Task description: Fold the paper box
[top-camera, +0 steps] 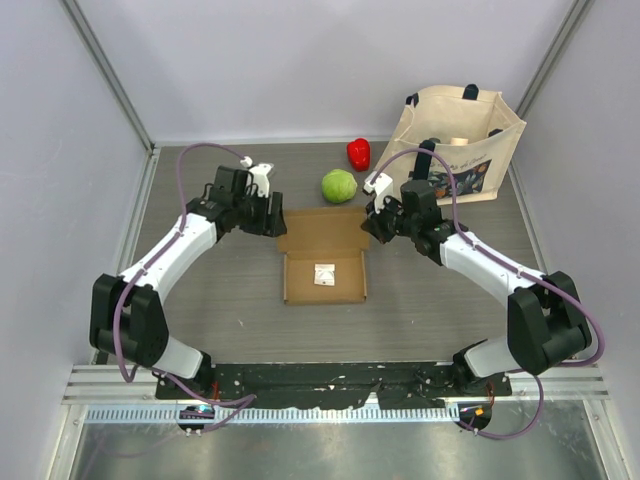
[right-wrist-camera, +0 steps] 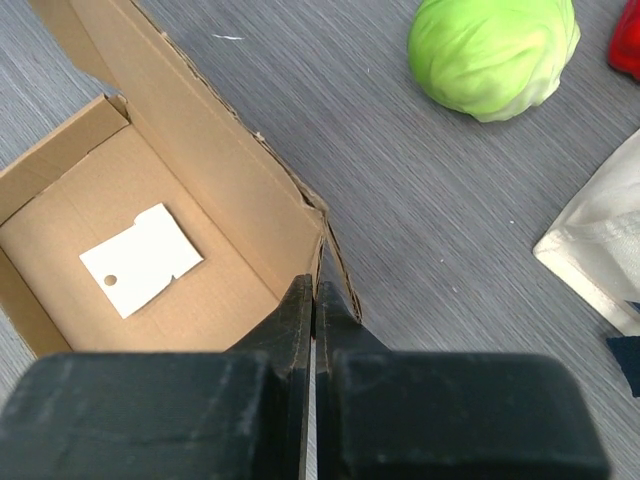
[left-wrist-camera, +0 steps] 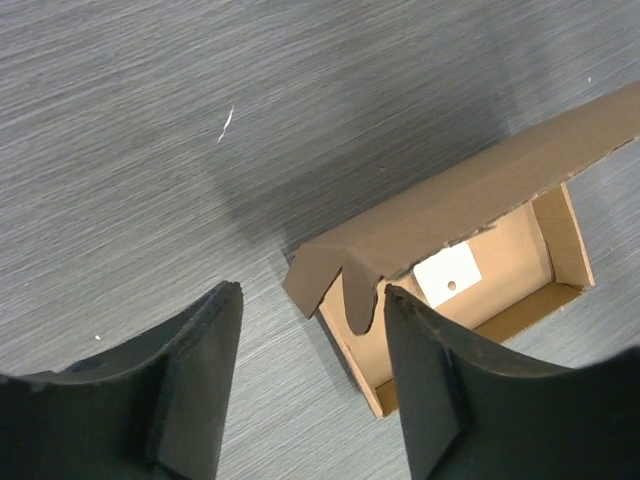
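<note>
The paper box (top-camera: 325, 284), brown cardboard, lies open at the table's middle, its lid (top-camera: 322, 230) raised at the far side. A small white paper scrap (top-camera: 325, 275) lies inside. My left gripper (top-camera: 275, 222) is open and empty beside the lid's left corner. In the left wrist view the box (left-wrist-camera: 470, 215) with its folded corner tab sits just beyond the open gripper (left-wrist-camera: 312, 300). My right gripper (top-camera: 368, 228) is at the lid's right corner. In the right wrist view it (right-wrist-camera: 315, 290) is shut on the thin side flap of the box (right-wrist-camera: 200, 200).
A green cabbage (top-camera: 339, 186) and a red pepper (top-camera: 359, 153) lie just behind the box. A beige tote bag (top-camera: 460, 140) stands at the back right, close behind the right arm. White walls enclose the table on three sides.
</note>
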You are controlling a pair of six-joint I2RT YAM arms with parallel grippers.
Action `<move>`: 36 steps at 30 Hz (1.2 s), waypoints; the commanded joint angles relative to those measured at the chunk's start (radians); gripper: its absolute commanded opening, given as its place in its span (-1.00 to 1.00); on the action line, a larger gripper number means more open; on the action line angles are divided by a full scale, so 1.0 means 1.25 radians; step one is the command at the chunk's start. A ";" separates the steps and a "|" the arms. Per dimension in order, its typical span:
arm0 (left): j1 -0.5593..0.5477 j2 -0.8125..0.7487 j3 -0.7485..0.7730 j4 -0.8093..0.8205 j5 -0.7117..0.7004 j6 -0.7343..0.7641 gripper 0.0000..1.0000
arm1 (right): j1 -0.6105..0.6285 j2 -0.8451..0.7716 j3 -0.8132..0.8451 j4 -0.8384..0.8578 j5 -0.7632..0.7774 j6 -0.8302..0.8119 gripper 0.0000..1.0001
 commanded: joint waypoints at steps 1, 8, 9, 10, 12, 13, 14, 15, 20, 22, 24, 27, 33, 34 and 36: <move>0.002 0.010 0.017 0.016 0.038 0.017 0.15 | 0.004 -0.010 -0.006 0.050 -0.008 -0.001 -0.98; -0.001 0.008 0.015 0.018 0.026 -0.005 -0.20 | 0.004 -0.019 -0.022 0.079 0.016 0.010 -0.99; -0.006 0.009 0.015 0.017 0.023 -0.006 -0.22 | 0.004 -0.020 -0.025 0.084 0.018 0.017 -0.98; -0.009 0.009 0.015 0.017 0.020 -0.008 -0.27 | 0.004 -0.023 -0.027 0.095 0.019 0.021 -0.98; -0.018 0.019 0.022 0.012 0.008 -0.013 -0.34 | 0.003 -0.023 -0.034 0.108 0.024 0.031 -0.99; -0.022 0.023 0.024 0.007 0.004 -0.013 -0.42 | 0.005 -0.026 -0.036 0.117 0.027 0.033 -0.98; -0.023 0.032 0.033 0.003 0.000 -0.014 -0.47 | 0.005 -0.029 -0.042 0.121 0.038 0.036 -0.99; -0.032 0.035 0.037 -0.009 -0.006 -0.015 -0.57 | 0.004 -0.030 -0.042 0.131 0.043 0.044 -0.98; -0.047 0.037 0.050 -0.023 -0.077 -0.033 -0.88 | 0.011 -0.035 -0.055 0.178 0.092 0.113 -0.98; -0.059 0.031 0.056 -0.009 -0.099 -0.066 -1.00 | 0.035 -0.036 -0.064 0.218 0.169 0.170 -0.99; -0.076 0.026 0.074 0.001 -0.156 -0.118 -1.00 | 0.074 -0.030 -0.070 0.241 0.256 0.204 -0.99; -0.102 0.021 0.072 0.035 -0.256 -0.179 -1.00 | 0.155 -0.002 -0.057 0.250 0.472 0.293 -0.99; -0.141 -0.015 -0.004 0.160 -0.434 -0.270 -1.00 | 0.269 0.045 -0.052 0.311 0.836 0.413 -0.99; -0.141 -0.020 -0.014 0.175 -0.455 -0.281 -1.00 | 0.285 0.047 -0.053 0.320 0.866 0.419 -0.99; -0.141 -0.034 -0.042 0.219 -0.469 -0.285 -1.00 | 0.295 0.048 -0.065 0.359 0.948 0.437 -0.98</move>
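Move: The lid's left top corner is about 2 cm to the left hand's right and 1 cm below, level in reach, between its open fingers. The right hand already pinches the lid's right top corner. Counted from the left hand, the open tray lies about 7 cm back, 10 cm right and 9 cm down, with the white tag inside at roughly the same spot and 10 cm down; the cabbage is some 13 cm ahead, 13 cm right and 6 cm lower. The left fingers close and pinch the lid's left top corner while the hand eases right and down, about 1.5 cm each way. Both hands then carry the lid by its corners, the left about 2.5 cm forward and a little up, the right barely 2 cm left and 1 cm forward, its grip kept; the left wrist turns some 20 degrees counter-clockwise, the right some 35 clockwise. ##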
